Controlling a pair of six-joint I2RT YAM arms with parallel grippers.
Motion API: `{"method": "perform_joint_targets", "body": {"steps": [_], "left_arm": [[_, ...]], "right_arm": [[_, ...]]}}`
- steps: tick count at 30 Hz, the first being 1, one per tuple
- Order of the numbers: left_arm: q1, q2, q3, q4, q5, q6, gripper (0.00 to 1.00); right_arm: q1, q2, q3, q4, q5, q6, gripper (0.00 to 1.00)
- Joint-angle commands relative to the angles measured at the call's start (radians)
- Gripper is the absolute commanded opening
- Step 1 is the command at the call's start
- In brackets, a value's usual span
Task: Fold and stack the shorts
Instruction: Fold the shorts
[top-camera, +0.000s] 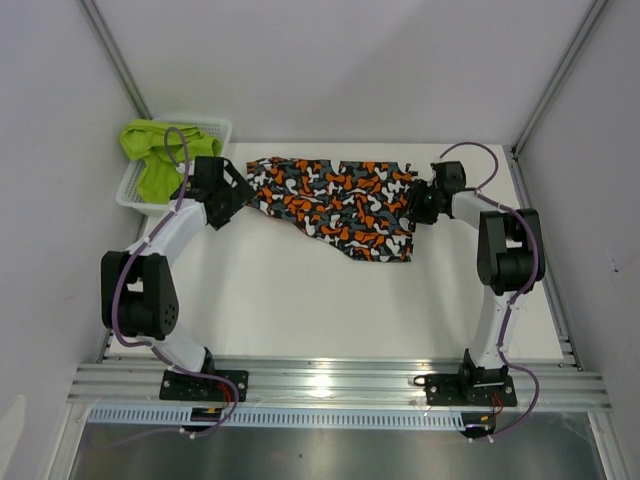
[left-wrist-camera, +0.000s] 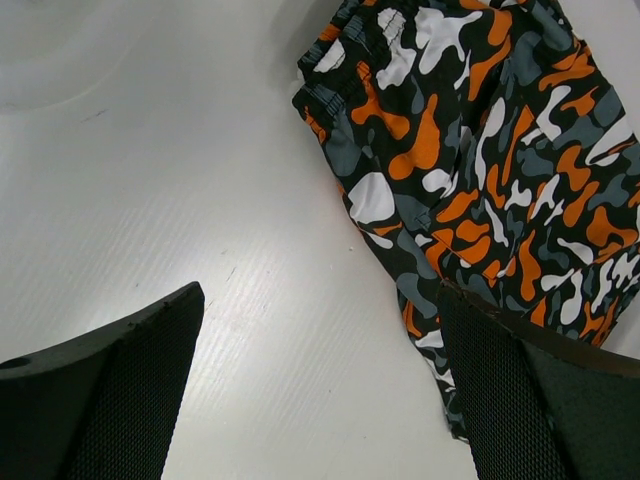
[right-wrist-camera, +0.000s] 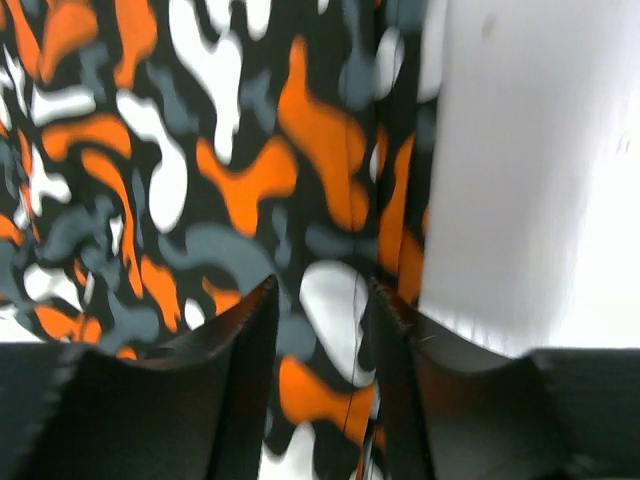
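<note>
The camouflage shorts (top-camera: 335, 205) lie spread across the far middle of the white table, orange, black, white and grey; they also fill much of the left wrist view (left-wrist-camera: 480, 150) and the right wrist view (right-wrist-camera: 200, 150). My left gripper (top-camera: 235, 195) hovers at their left end, wide open (left-wrist-camera: 320, 300), with bare table between its fingers and its right finger over the cloth's edge. My right gripper (top-camera: 415, 205) is at their right edge, its jaws narrowed but still apart (right-wrist-camera: 320, 290), with cloth lying between them. The lime green shorts (top-camera: 150, 150) sit bunched in the basket.
A white mesh basket (top-camera: 215, 128) stands at the far left corner, just behind the left arm. Grey walls and aluminium frame posts enclose the table. An aluminium rail (top-camera: 330, 380) carries both arm bases along the near edge.
</note>
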Motion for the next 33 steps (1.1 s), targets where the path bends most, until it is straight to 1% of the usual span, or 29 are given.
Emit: {"method": "perform_joint_targets", "body": {"steps": [1,2,4,5,7,8,9,11,12,13,15,16,19,22,23,29,33], "left_arm": [[-0.016,-0.046,-0.016,0.036,0.006,0.027,0.99],[-0.024,-0.049,-0.03,0.039,0.006,0.027,0.99],[-0.03,-0.061,-0.04,0.041,0.001,0.021,0.99],[-0.038,-0.072,-0.051,0.044,-0.001,0.019,0.99],[-0.042,-0.087,-0.077,0.047,-0.004,0.016,0.99],[-0.047,-0.107,-0.082,0.047,-0.005,0.015,0.99],[-0.05,-0.118,-0.091,0.047,-0.01,0.012,0.99],[-0.062,-0.157,-0.123,0.051,-0.027,0.007,0.99],[-0.067,-0.171,-0.132,0.054,-0.033,-0.002,0.99],[-0.075,-0.187,-0.16,0.057,-0.039,-0.008,0.99],[-0.093,-0.23,-0.201,0.071,-0.056,-0.026,0.99],[-0.101,-0.242,-0.211,0.082,-0.057,-0.028,0.99],[-0.127,-0.285,-0.249,0.08,-0.068,-0.034,0.99],[-0.145,-0.319,-0.275,0.074,-0.076,-0.027,0.99],[-0.151,-0.328,-0.286,0.07,-0.079,-0.024,0.99],[-0.179,-0.398,-0.353,0.083,-0.085,-0.027,0.99],[-0.194,-0.423,-0.379,0.084,-0.1,-0.03,0.99]], "right_arm": [[0.069,-0.146,-0.03,-0.026,0.102,-0.064,0.46],[0.111,-0.164,-0.028,-0.039,0.12,-0.09,0.48],[0.156,-0.196,-0.037,-0.072,0.172,-0.106,0.59],[0.202,-0.229,-0.054,-0.082,0.189,-0.109,0.65],[0.24,-0.268,-0.083,-0.087,0.25,-0.088,0.71],[0.254,-0.312,-0.117,-0.093,0.274,-0.066,0.73],[0.271,-0.338,-0.137,-0.101,0.316,0.008,0.75],[0.281,-0.424,-0.215,-0.089,0.327,0.095,0.77],[0.287,-0.455,-0.243,-0.081,0.355,0.177,0.77],[0.291,-0.487,-0.27,-0.076,0.376,0.222,0.8],[0.311,-0.574,-0.347,-0.064,0.431,0.313,0.99],[0.314,-0.598,-0.37,-0.063,0.445,0.403,0.99],[0.316,-0.653,-0.445,-0.058,0.475,0.555,0.99],[0.317,-0.656,-0.47,-0.087,0.501,0.639,0.99],[0.319,-0.653,-0.47,-0.119,0.51,0.7,1.0],[0.311,-0.604,-0.473,-0.19,0.527,0.888,0.98],[0.313,-0.596,-0.496,-0.179,0.548,0.965,0.97]]}}
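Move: The near hem of the folded shorts is what both hands make for. Its right corner lies about 13 cm back and 4 cm left of the right hand, some 2 cm lower, and the shorts' far right corner is about 10 cm ahead, level sideways. From the left hand, the hem's left corner is roughly 14 cm back, 30 cm right and 11 cm down; the shorts' left end is 7 cm ahead, level sideways, and the towel basket 10 cm ahead, 24 cm left. The right hand comes free of the shorts' right edge and rises while arcing back about 14 cm, swinging out left over the cloth and partly returning right, then sinks a few centimetres towards the near right corner, its fingers spreading from under half open to full and the wrist turning clockwise some 35 degrees. Meanwhile the left hand, empty and still wide open, travels back about 9 cm and 4 cm right at nearly the same height above bare table, towards the left end of the near hem. ##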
